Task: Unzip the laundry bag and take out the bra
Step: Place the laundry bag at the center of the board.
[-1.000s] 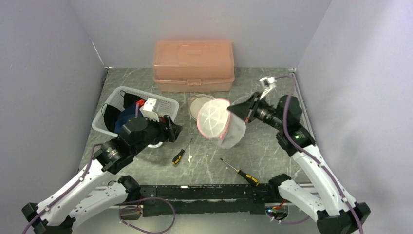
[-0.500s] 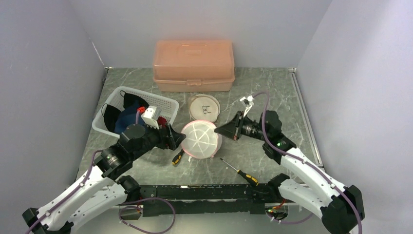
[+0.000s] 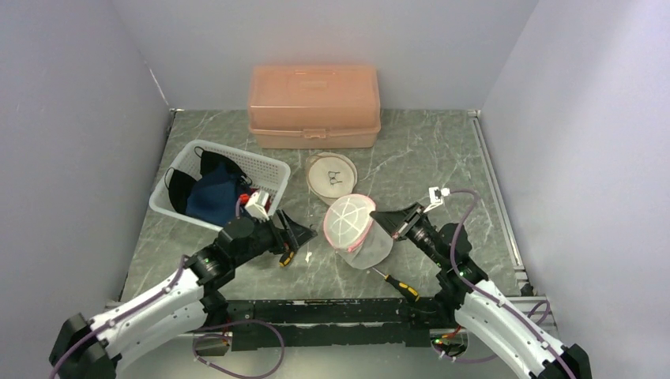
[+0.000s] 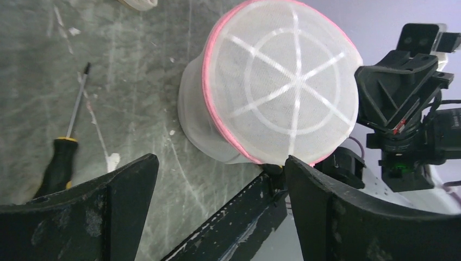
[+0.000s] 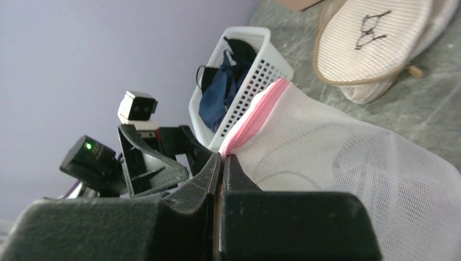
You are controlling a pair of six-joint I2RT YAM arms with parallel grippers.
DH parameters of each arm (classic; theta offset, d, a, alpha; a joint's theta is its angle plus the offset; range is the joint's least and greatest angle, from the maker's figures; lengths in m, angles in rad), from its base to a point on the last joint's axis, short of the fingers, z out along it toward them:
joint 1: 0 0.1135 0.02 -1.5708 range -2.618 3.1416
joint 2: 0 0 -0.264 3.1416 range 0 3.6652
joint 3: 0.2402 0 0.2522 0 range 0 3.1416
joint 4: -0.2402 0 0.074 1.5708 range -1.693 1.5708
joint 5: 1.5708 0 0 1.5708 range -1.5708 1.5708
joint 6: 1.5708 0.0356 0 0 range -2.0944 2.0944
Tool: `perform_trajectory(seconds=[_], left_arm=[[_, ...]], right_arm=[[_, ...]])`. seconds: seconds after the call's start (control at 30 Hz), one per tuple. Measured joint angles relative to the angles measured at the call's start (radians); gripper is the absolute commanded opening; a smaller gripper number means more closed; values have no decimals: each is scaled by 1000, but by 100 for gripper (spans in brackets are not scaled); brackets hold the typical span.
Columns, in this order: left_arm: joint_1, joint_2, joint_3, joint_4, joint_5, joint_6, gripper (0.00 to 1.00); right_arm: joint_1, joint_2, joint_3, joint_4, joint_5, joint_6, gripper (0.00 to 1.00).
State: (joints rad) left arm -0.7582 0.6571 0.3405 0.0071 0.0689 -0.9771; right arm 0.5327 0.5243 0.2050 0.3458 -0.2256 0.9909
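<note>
The laundry bag [image 3: 353, 227] is a round white mesh drum with a pink zipper rim [image 5: 253, 122]. It stands tilted near the table's front middle, its spoked round face [image 4: 282, 81] turned toward my left arm. My right gripper [image 3: 380, 217] is shut on the pink rim, and its tips [image 5: 222, 158] pinch the edge. My left gripper [image 3: 305, 234] stands open just left of the bag without touching it, its jaws [image 4: 220, 163] wide apart below the bag's face. The bra does not show plainly; only faint curved lines show through the mesh [image 5: 337, 163].
A salmon plastic box [image 3: 314, 105] stands at the back. A white basket [image 3: 265, 167] of dark clothes sits at the left. A flat beige mesh pouch [image 3: 332, 174] lies behind the bag. One screwdriver [image 3: 288, 254] lies by my left gripper, another [image 3: 393, 281] near the front edge.
My right gripper lowered the bag near the front middle, still gripping it. My left arm moved forward and right, and its jaws opened wider.
</note>
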Motion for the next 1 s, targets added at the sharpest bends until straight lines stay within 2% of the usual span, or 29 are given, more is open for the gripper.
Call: perform_trajectory(seconds=[0.1, 0.27, 0.4, 0.63, 0.87, 0.93, 1.0], left_arm=[[-9, 92, -21, 122, 30, -47, 90], [-26, 266, -39, 337, 67, -138, 82], [-82, 423, -35, 476, 63, -213, 77], [-136, 592, 9, 603, 62, -285, 72], [-138, 611, 26, 635, 31, -321, 72], [-140, 620, 38, 640, 28, -326, 69], [-141, 631, 42, 645, 22, -328, 60]], right_arm=[[0, -45, -42, 0, 62, 51, 0], [0, -85, -95, 6, 131, 106, 0], [0, -85, -101, 7, 160, 118, 0], [0, -94, -101, 5, 177, 119, 0], [0, -122, -101, -8, 175, 113, 0], [0, -126, -101, -8, 174, 113, 0], [0, -126, -101, -8, 173, 113, 0]])
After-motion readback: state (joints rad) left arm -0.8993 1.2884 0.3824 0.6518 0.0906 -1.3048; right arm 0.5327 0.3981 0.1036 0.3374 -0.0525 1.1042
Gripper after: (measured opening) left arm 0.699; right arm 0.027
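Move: The pink-rimmed laundry bag hangs about 15 cm to the left hand's right, level in reach and some 2 cm below it. The beige bag lies about 20 cm farther out and 7 cm right of that hand, the yellow screwdriver 3 cm back and 6 cm left, both roughly 15 cm below. From the right hand, which already pinches the rim, the pink-rimmed bag's middle is about 5 cm back, 4 cm left and 6 cm down. Left hand sweeps about 10 cm right to the laundry bag, fingers partly closing; right keeps its pinch, easing right. ##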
